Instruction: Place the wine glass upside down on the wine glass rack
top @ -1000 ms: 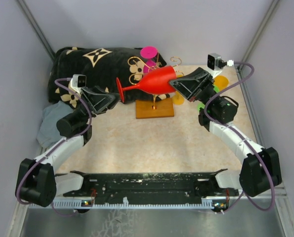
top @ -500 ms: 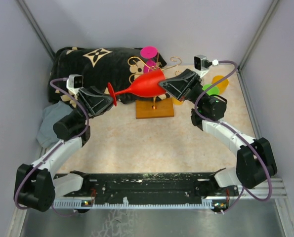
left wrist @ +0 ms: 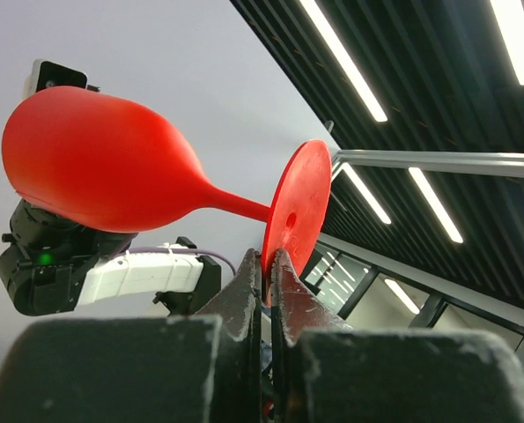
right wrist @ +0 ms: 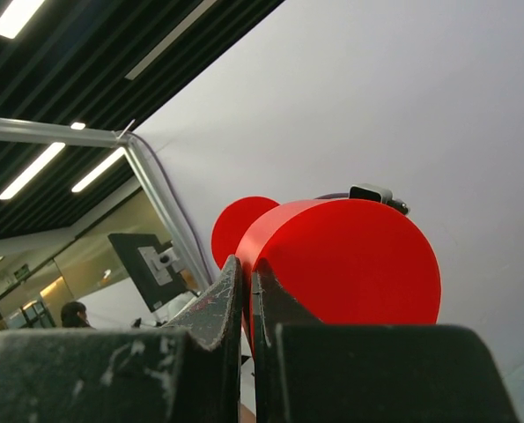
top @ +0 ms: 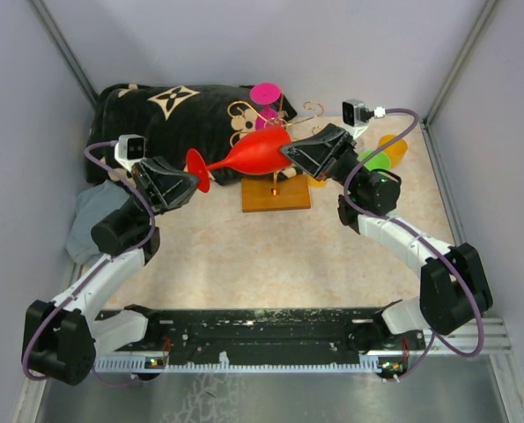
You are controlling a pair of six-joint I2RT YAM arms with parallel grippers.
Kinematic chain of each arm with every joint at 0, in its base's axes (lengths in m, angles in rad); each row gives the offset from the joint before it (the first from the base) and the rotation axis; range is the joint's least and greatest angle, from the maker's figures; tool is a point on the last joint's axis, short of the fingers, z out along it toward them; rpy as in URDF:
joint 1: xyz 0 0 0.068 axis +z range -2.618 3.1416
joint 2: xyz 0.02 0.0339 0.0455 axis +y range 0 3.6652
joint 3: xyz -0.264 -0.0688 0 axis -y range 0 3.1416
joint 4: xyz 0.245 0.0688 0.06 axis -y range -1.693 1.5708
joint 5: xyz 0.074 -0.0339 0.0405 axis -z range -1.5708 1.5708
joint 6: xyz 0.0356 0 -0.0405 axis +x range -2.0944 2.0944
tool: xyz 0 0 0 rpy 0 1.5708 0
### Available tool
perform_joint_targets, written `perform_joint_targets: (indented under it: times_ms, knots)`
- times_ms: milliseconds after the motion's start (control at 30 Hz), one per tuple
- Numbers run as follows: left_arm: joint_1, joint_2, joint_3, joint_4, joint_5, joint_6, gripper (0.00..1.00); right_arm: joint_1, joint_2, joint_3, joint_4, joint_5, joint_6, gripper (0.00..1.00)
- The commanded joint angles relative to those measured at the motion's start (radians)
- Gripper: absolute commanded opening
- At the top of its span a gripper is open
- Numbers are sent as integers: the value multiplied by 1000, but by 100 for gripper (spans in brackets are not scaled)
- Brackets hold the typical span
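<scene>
A red wine glass point(top: 254, 153) hangs on its side in the air above the wine glass rack, foot to the left and bowl to the right. My left gripper point(top: 192, 179) is shut on the rim of the flat red foot point(left wrist: 297, 204), pinched between both fingers point(left wrist: 268, 262). At the other end, my right gripper point(top: 286, 152) is shut on the rim of the bowl point(right wrist: 350, 264), with its fingertips point(right wrist: 247, 267) closed over the edge. The wine glass rack point(top: 276, 196) stands below on its orange-brown wooden base, gold wire curls point(top: 311, 109) rising behind the glass.
A black patterned cloth bundle point(top: 169, 110) lies at the back left, with a grey cloth point(top: 87, 220) beside the left arm. A pink glass point(top: 264, 93) hangs upside down on the rack. Orange point(top: 394, 146) and green point(top: 377, 160) glasses sit behind the right arm.
My right arm carried the glass leftward, bringing the foot to my left gripper. The left gripper, half open before, has closed on the foot.
</scene>
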Motion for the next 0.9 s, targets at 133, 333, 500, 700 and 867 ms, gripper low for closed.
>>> perform_joint_targets:
  times_ms: [133,333,500,700,867]
  knots:
    - [8,-56,55,194,-18,30,0,7,-18,6,224,24,-29,4]
    - [7,-79,78,164,-20,38,0,7,-27,-5,216,17,-46,25]
    - [7,-98,87,134,-14,46,0,5,-28,-7,212,15,-55,31]
    - [7,-132,99,75,-6,71,0,-15,-35,-13,208,13,-56,32]
    - [8,-162,131,-1,16,113,0,-83,-89,-53,166,10,-74,36]
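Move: The red wine glass bridges both hands, its foot pinched by the left and its rim by the right; its middle lies some 7 cm right of and 3 cm ahead of the left hand, and 7 cm left of and 2 cm back from the right, about level with both. From the left hand, the rack's top is roughly 20 cm ahead, 14 cm right and 16 cm lower; the hanging pink glass is about 26 cm ahead, 11 cm right and 22 cm lower. The red wine glass passes wholly to the left hand: the right fingers open about a third of the way and let go of its rim, that hand staying almost in place. The left keeps its pinch on the foot and draws the glass back about 5 cm and up some 4 cm, a little left too, away from the right fingers and the rack, while tilting back about 15 degrees. ##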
